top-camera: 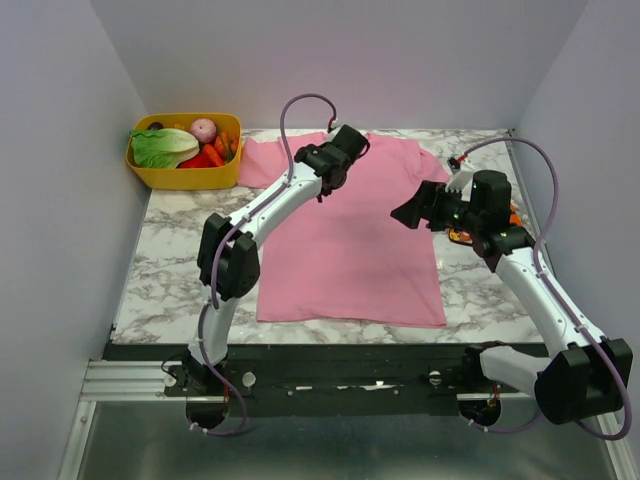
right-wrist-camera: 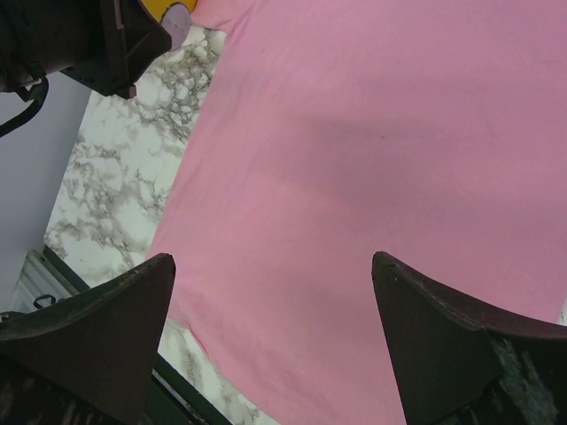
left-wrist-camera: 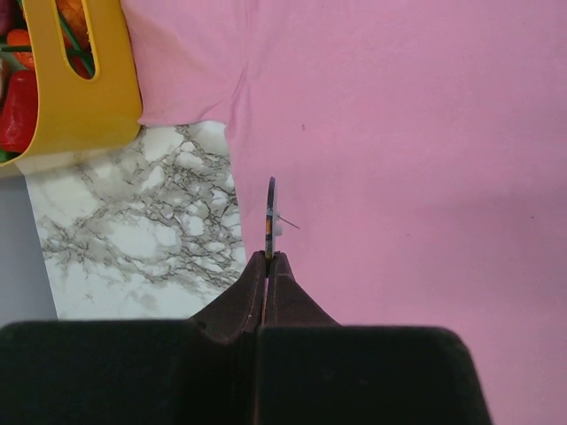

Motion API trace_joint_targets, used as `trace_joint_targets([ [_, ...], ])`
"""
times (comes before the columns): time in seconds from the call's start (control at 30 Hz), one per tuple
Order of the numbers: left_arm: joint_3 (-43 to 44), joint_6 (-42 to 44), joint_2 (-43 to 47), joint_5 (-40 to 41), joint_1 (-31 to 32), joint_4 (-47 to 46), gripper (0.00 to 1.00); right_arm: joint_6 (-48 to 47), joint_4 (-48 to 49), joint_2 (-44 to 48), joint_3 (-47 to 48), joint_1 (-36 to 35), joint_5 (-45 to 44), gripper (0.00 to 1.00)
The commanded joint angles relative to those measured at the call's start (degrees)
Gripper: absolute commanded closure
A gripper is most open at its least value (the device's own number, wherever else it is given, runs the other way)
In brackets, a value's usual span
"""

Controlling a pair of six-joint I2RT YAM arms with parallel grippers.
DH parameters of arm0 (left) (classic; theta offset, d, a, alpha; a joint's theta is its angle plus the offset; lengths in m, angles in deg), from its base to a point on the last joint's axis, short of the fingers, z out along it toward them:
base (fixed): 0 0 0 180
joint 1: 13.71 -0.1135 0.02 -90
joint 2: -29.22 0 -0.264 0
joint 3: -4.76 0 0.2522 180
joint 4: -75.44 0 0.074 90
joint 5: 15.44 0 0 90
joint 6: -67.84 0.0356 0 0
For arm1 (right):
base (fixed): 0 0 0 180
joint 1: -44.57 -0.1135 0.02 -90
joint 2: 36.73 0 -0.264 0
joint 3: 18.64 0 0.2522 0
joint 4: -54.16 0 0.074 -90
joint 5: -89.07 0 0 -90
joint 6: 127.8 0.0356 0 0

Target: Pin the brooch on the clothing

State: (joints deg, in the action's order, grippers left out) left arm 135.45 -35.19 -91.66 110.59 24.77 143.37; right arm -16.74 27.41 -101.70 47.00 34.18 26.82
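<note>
The pink clothing (top-camera: 350, 240) lies flat on the marble table, neck towards the far side. My left gripper (left-wrist-camera: 267, 257) is shut on the brooch (left-wrist-camera: 271, 212), which I see edge-on as a thin disc with its fine pin sticking out to the right. It hangs above the clothing (left-wrist-camera: 399, 159) near the left sleeve seam. In the top view the left gripper (top-camera: 352, 140) is over the upper chest. My right gripper (top-camera: 408, 213) hovers open over the clothing's right side with nothing between its fingers (right-wrist-camera: 443, 336); pink cloth (right-wrist-camera: 354, 133) fills its view.
A yellow basket (top-camera: 185, 178) of vegetables stands at the far left corner, next to the left sleeve. An orange object (top-camera: 462, 237) lies partly hidden under the right arm. Bare marble table (top-camera: 170, 260) shows left of the shirt. Walls enclose the table.
</note>
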Motion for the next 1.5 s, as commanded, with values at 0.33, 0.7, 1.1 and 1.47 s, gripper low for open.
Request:
trace_joint_targets([
  [0.33,16.7,3.9,-11.2,5.2,-0.3,5.2,1.0,0.4,0.5,-1.8,-0.7,0.4,1.9,0.0],
  [0.7,22.9,9.0,-21.5,8.1,-3.1,2.9,1.0,0.6,0.5,-4.1,-0.9,0.8,-0.4,0.0],
  [1.1,27.5,21.8,-31.4,12.7,-4.1,-5.2,1.0,2.2,0.5,-11.1,1.6,2.7,0.1,0.0],
  [1.47,27.3,26.3,-34.2,10.9,-6.0,-9.7,1.0,2.1,0.5,-14.7,3.1,2.7,1.3,0.0],
])
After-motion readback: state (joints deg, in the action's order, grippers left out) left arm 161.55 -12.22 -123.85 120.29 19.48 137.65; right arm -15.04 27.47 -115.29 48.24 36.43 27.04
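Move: The patch of pink shirt on the left upper chest, where the brooch held by the left hand is being taken, lies about 12 cm ahead of that hand, 3 cm to its left and some 16 cm below. The shirt's left armpit is about 8 cm ahead and 12 cm left, the neckline roughly 23 cm ahead and 9 cm right, the yellow basket 16 cm ahead and 33 cm left. From the right hand the patch is about 24 cm ahead, 24 cm left and 21 cm below. The brooch, still pinched in the left fingers, first rises a couple of centimetres, then travels forward and down towards the left upper chest, ending about 11 cm farther out and 11 cm lower, while that wrist rolls some 25 degrees, left side up. The right hand, empty and wide open, sinks about 7 cm over the shirt's other side, easing slightly forward and tipping down. ##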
